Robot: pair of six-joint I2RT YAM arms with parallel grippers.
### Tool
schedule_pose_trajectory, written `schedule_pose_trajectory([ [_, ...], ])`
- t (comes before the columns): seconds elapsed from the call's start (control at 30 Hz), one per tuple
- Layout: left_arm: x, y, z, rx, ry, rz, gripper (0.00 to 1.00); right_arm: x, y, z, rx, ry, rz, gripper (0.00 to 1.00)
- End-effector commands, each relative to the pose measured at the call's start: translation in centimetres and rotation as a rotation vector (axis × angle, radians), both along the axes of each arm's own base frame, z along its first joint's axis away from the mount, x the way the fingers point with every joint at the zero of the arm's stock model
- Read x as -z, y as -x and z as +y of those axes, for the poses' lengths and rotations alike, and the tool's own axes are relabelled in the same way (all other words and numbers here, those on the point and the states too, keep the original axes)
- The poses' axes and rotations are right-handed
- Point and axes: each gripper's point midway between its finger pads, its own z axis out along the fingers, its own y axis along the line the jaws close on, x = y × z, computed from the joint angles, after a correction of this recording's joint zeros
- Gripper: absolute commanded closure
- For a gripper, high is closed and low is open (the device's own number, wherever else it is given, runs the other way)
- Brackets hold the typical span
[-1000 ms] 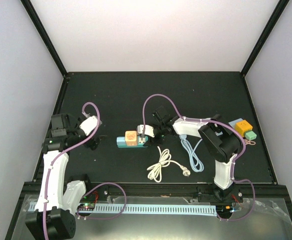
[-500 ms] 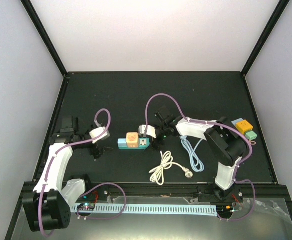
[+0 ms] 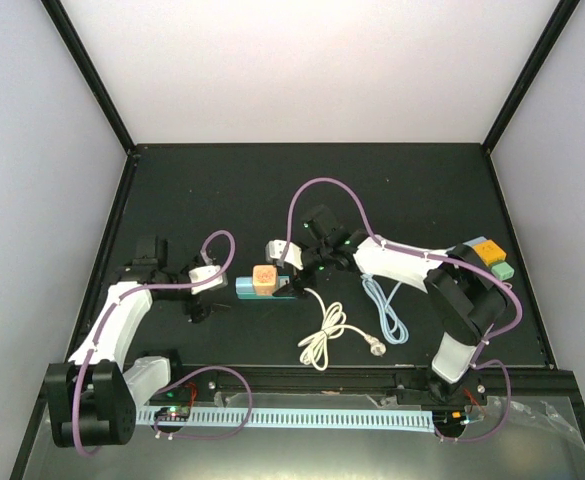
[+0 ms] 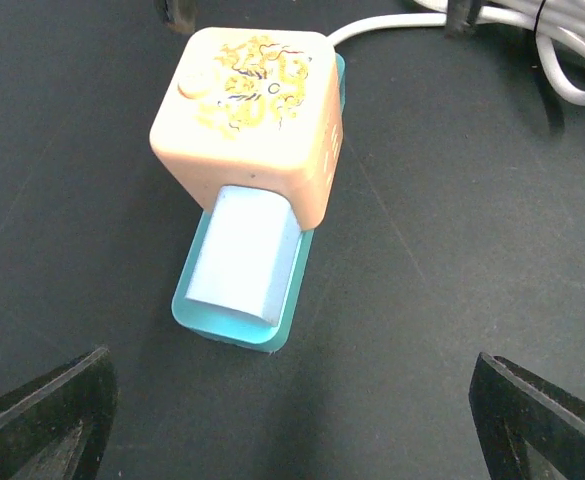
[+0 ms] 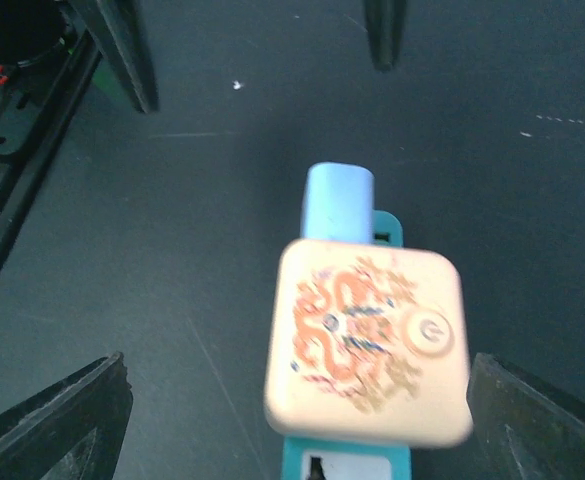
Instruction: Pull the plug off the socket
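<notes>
A peach cube plug (image 3: pixel 263 277) with a dragon print sits upright on the teal socket strip (image 3: pixel 248 288) at mid-table. In the left wrist view the plug (image 4: pixel 250 115) stands on the strip (image 4: pixel 234 325) ahead of my left gripper (image 4: pixel 290 400), which is open and short of the strip's left end. My right gripper (image 5: pixel 297 420) is open, and the plug (image 5: pixel 367 345) lies between its fingers without touching either. In the top view the left gripper (image 3: pixel 210 300) is left of the strip. The right gripper (image 3: pixel 297 262) hangs over its right end.
A white cable (image 3: pixel 322 332) lies coiled in front of the strip, with its strip-side end hidden. A pale blue cable (image 3: pixel 384 305) lies to the right. Yellow and green blocks (image 3: pixel 490 255) sit at the far right. A pale ruler strip (image 3: pixel 292 418) runs along the near edge.
My right gripper has opened and shifted up-left over the strip's right end. My left arm has swung right, closer to the strip's left end. The strip and plug stay put.
</notes>
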Motion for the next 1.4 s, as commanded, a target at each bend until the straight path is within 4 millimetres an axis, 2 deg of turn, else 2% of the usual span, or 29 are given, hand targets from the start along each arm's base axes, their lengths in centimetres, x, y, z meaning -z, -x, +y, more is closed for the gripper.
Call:
schedule_pose_trajectory([
  [0.0, -0.8, -1.7, -1.1, 0.047, 0.016, -0.087, 0.03, -0.8, -0.4, 1.6, 0.016, -0.007, -0.015, 0.07],
  [0.27, -0.3, -3.4, -1.8, 0.052, 0.007, -0.046, 0.2, 0.7, -1.6, 2.3, 0.066, 0.014, -0.033, 0.1],
  [0.5, 0.2, -3.4, -2.4, 0.097, -0.019, -0.021, 0.31, 1.9, -2.0, 2.3, 0.084, 0.031, -0.029, 0.13],
  [0.8, 1.3, -3.7, -3.3, 0.123, -0.083, -0.02, 0.47, 2.6, -2.0, 2.2, 0.086, 0.028, -0.036, 0.32],
  [1.03, 2.3, -3.7, -3.4, 0.129, -0.111, -0.002, 0.58, 3.1, -1.7, 2.0, 0.079, 0.033, -0.035, 0.42],
  [1.27, 2.6, -3.7, -3.4, 0.128, -0.125, -0.013, 0.62, 3.3, -1.5, 2.1, 0.069, 0.024, -0.024, 0.4],
  [1.37, 2.7, -3.8, -3.4, 0.124, -0.128, -0.009, 0.62, 3.5, -1.7, 2.3, 0.076, 0.026, -0.016, 0.34],
])
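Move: The blue plug on the socket's near-left end lies about 3 cm ahead of the left hand, 4 cm right and 4 cm below; the orange cube stands about 5 cm farther right beside it, on the teal socket strip. From the right hand, the orange cube is roughly 2 cm ahead, 2 cm left and 3 cm below; the white cord coil lies on the table about 9 cm back and 11 cm right. Left hand eases about 5 cm forward-right-down, narrowing around the blue plug; right hand sinks and pinches the orange cube. ##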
